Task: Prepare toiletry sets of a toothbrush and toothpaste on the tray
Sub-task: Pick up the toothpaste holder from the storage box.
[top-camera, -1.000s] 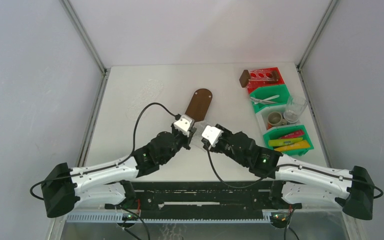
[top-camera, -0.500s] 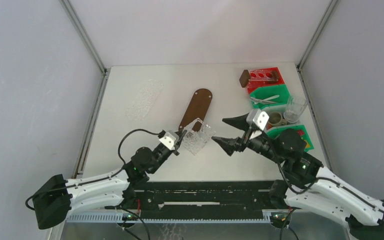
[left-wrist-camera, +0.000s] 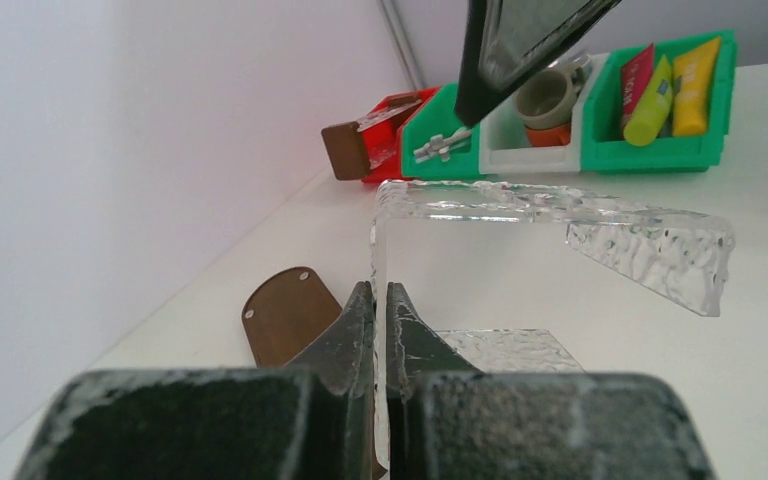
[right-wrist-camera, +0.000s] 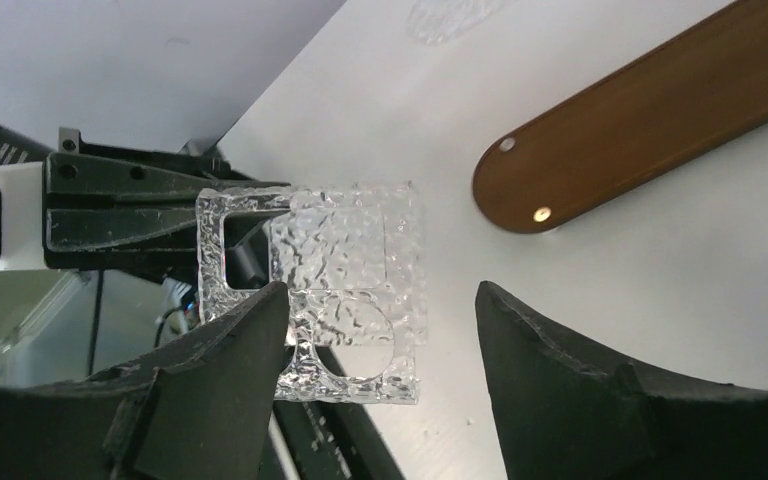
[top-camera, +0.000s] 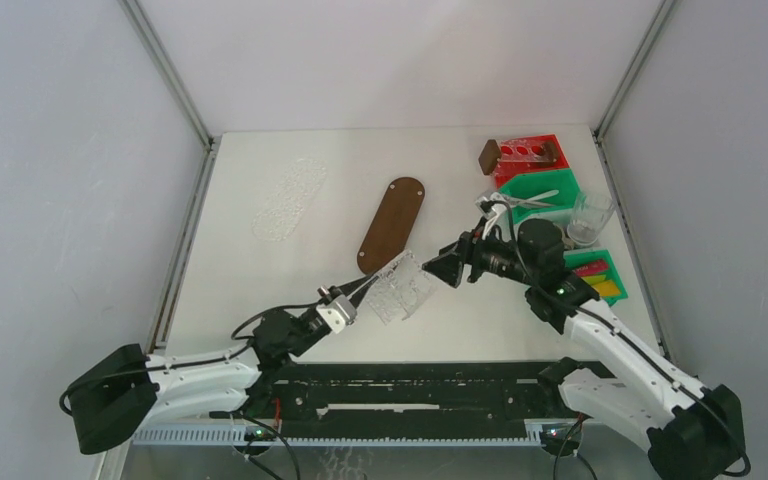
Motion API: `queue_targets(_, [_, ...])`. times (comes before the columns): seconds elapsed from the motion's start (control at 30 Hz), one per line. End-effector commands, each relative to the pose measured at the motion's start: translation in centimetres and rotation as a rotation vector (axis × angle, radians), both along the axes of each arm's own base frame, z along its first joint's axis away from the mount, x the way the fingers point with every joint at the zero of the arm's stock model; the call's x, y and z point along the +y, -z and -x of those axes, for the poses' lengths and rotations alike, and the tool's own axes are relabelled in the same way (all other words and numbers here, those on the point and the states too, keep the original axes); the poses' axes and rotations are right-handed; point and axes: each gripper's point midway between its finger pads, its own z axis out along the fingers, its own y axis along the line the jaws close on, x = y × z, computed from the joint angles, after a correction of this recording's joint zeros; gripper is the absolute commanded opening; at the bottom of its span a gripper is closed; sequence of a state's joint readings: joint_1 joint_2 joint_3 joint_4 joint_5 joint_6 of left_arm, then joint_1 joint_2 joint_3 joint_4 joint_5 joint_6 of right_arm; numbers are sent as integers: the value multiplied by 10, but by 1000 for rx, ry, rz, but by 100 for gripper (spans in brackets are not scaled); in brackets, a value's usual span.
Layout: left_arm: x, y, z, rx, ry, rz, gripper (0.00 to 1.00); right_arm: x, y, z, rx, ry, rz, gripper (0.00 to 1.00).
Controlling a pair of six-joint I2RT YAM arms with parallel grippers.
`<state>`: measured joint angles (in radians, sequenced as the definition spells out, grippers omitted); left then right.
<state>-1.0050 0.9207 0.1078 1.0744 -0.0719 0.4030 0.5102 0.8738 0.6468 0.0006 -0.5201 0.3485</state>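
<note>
My left gripper (top-camera: 357, 292) is shut on one edge of a clear textured plastic holder (top-camera: 401, 288) with cut-outs and holds it tilted above the table; its closed tips (left-wrist-camera: 380, 300) pinch the thin edge. My right gripper (top-camera: 448, 268) is open just right of the holder, its jaws (right-wrist-camera: 380, 292) wide apart and touching nothing. Toothpaste tubes lie in a green bin (left-wrist-camera: 660, 150): a pink-red one (left-wrist-camera: 638, 78), a lime green one (left-wrist-camera: 652, 108) and a yellow one (left-wrist-camera: 696, 72). A brown oval board (top-camera: 392, 224) lies mid-table. I cannot pick out a toothbrush.
A clear bumpy oval plate (top-camera: 288, 198) lies at the far left. Along the right stand a red rack with a brown block (top-camera: 522, 154), a green bin holding a pale slender item (top-camera: 530, 198), a glass cup (top-camera: 590, 216) and a mug (left-wrist-camera: 550, 95).
The right gripper let go of the clear holder, opened wide and swung right. The left gripper pulled back toward the near edge with the holder still in it.
</note>
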Motion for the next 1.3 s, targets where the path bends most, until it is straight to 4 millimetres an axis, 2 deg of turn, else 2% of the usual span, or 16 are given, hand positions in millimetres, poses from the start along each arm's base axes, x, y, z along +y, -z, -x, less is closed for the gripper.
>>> queue_targets(0.0, [1, -35, 14, -135, 59, 91, 0, 17, -19, 10, -1, -126, -118, 76])
queue_targets(0.1, [1, -35, 18, -138, 77, 93, 0, 19, -15, 10, 3, -147, -116, 74])
queue_targets(0.47, [-2, -33, 27, -126, 130, 104, 0, 22, 10, 7, 17, -189, -43, 60])
queue_targets(0.8, [-4, -34, 30, -112, 155, 111, 0, 27, 19, 8, 4, -204, 15, 55])
queue_targets(1.27, [-9, -31, 31, -100, 173, 95, 0, 37, 25, 10, -17, -233, 123, 37])
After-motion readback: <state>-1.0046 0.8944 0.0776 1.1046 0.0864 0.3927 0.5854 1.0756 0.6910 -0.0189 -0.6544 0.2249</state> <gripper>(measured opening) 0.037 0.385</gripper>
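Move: The left hand already pinches the clear toothpaste holder, whose middle is about 6 cm to its right and 1 cm back, roughly level. From the open right hand, the holder's middle lies some 6 cm left, 3 cm back and 4 cm below. The brown tray lies about 17 cm ahead and 8 cm left of the right hand, 22 cm below; the storage box is 17 cm ahead, 30 cm right and 19 cm lower. Right hand sinks about 4 cm, edges left towards the holder, half closing; left draws it back 3 cm. ##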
